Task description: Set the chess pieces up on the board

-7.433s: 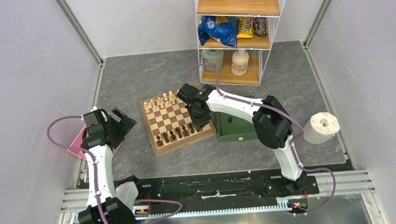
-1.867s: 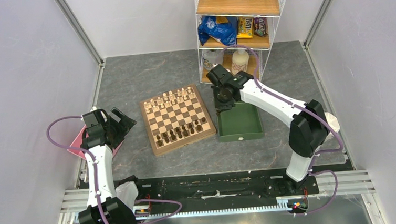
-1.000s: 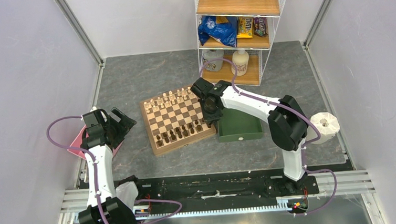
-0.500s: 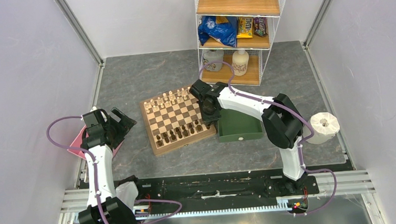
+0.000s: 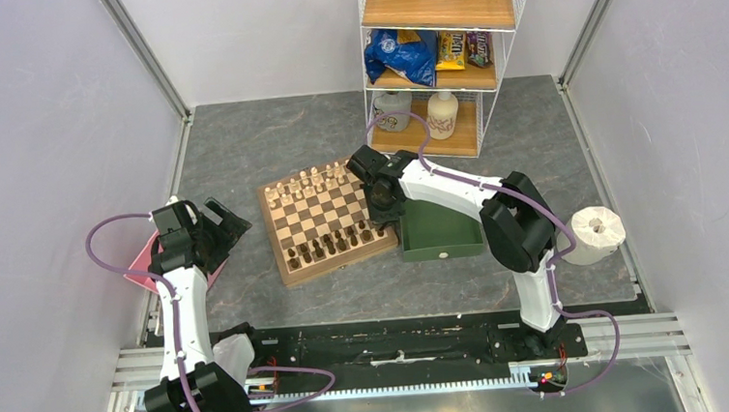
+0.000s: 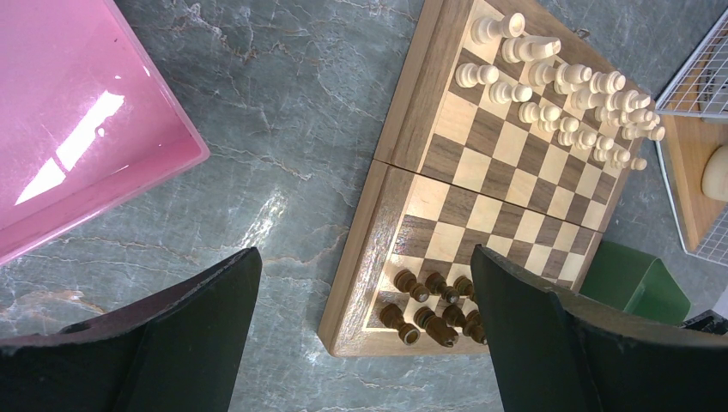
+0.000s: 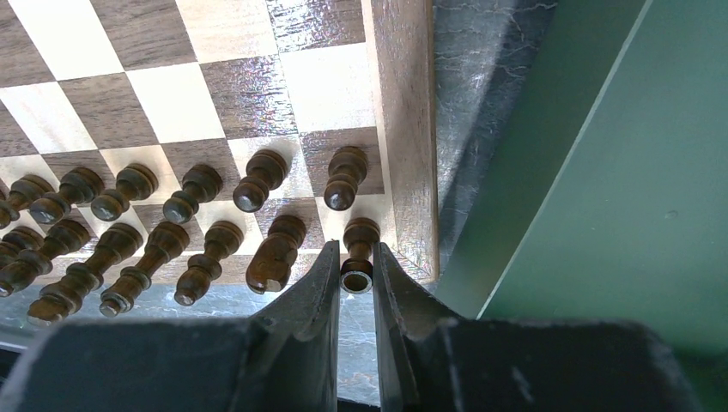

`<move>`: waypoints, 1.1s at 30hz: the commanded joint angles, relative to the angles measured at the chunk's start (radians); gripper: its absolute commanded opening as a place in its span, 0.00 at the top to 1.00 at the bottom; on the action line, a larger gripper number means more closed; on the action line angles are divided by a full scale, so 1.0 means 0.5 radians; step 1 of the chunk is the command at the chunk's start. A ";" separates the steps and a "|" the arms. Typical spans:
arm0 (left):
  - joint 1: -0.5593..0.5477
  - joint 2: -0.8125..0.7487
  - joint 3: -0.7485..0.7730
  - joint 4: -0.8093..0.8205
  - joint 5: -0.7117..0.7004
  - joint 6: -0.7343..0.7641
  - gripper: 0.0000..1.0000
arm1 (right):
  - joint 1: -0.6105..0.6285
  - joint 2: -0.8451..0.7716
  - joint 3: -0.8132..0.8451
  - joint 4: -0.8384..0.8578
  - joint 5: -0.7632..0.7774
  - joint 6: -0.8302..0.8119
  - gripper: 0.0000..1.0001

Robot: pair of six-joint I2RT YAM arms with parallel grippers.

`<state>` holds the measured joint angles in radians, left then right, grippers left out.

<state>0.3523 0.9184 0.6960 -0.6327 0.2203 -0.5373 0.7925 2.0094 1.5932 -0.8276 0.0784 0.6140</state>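
Note:
The board (image 5: 283, 270) lies in the middle of the table, with dark chess pieces (image 5: 329, 244) in its two near rows and cream pieces (image 5: 306, 184) along its far rows. My right gripper (image 7: 356, 273) is shut on a dark rook (image 7: 360, 233), which stands upright at the board's (image 7: 240, 94) near right corner square, beside a knight (image 7: 273, 257). My left gripper (image 6: 362, 257) hangs open over the table left of the board (image 6: 481, 197), nothing between its fingers. Several dark pieces (image 6: 429, 309) show at the near corner in the left wrist view.
A dark-green tray (image 5: 445, 229) sits right against the board's right edge, seen close in the right wrist view (image 7: 618, 172). A pink tray (image 5: 142, 265) lies under the left arm. A wire shelf (image 5: 437, 55) stands behind, and a paper roll (image 5: 590, 234) at far right.
My right gripper came from over the green tray to the board's near right corner, the rook in its jaws, and has hardly moved in the last half second. The left arm is still.

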 commanded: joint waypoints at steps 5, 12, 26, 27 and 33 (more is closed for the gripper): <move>0.015 0.000 0.021 0.043 0.046 0.045 0.01 | 0.001 0.032 0.059 0.038 -0.014 0.029 0.72; 0.015 0.001 0.023 0.041 0.049 0.045 0.01 | 0.001 -0.025 0.077 0.038 -0.020 0.025 0.60; 0.015 -0.004 0.021 0.041 0.048 0.046 0.01 | -0.052 -0.401 -0.077 0.052 0.167 0.044 0.52; 0.016 -0.006 0.022 0.041 0.048 0.045 0.01 | -0.061 -0.402 -0.100 0.063 0.153 0.047 0.52; 0.016 -0.009 0.019 0.043 0.049 0.046 0.01 | -0.128 -0.330 -0.195 0.146 -0.022 0.068 0.57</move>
<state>0.3523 0.9184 0.6960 -0.6327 0.2203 -0.5373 0.7467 1.8202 1.5341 -0.7929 0.1093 0.6289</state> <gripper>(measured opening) 0.990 0.442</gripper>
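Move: The right fingers still pinch the dark rook, its middle about 1 cm below the hand point, on the near right corner square. From this hand the corner pawn stands about 2 cm ahead and 1 cm left, the dark knight some 2 cm left and 1 cm back, and the green tray's middle level with it, roughly 12 cm right and 4 cm down. From the idle left hand the rook lies about 29 cm right, 4 cm ahead and 7 cm lower. The right fingers open in place, letting go of the dark rook, then rise about 6 cm, drifting slightly right. ##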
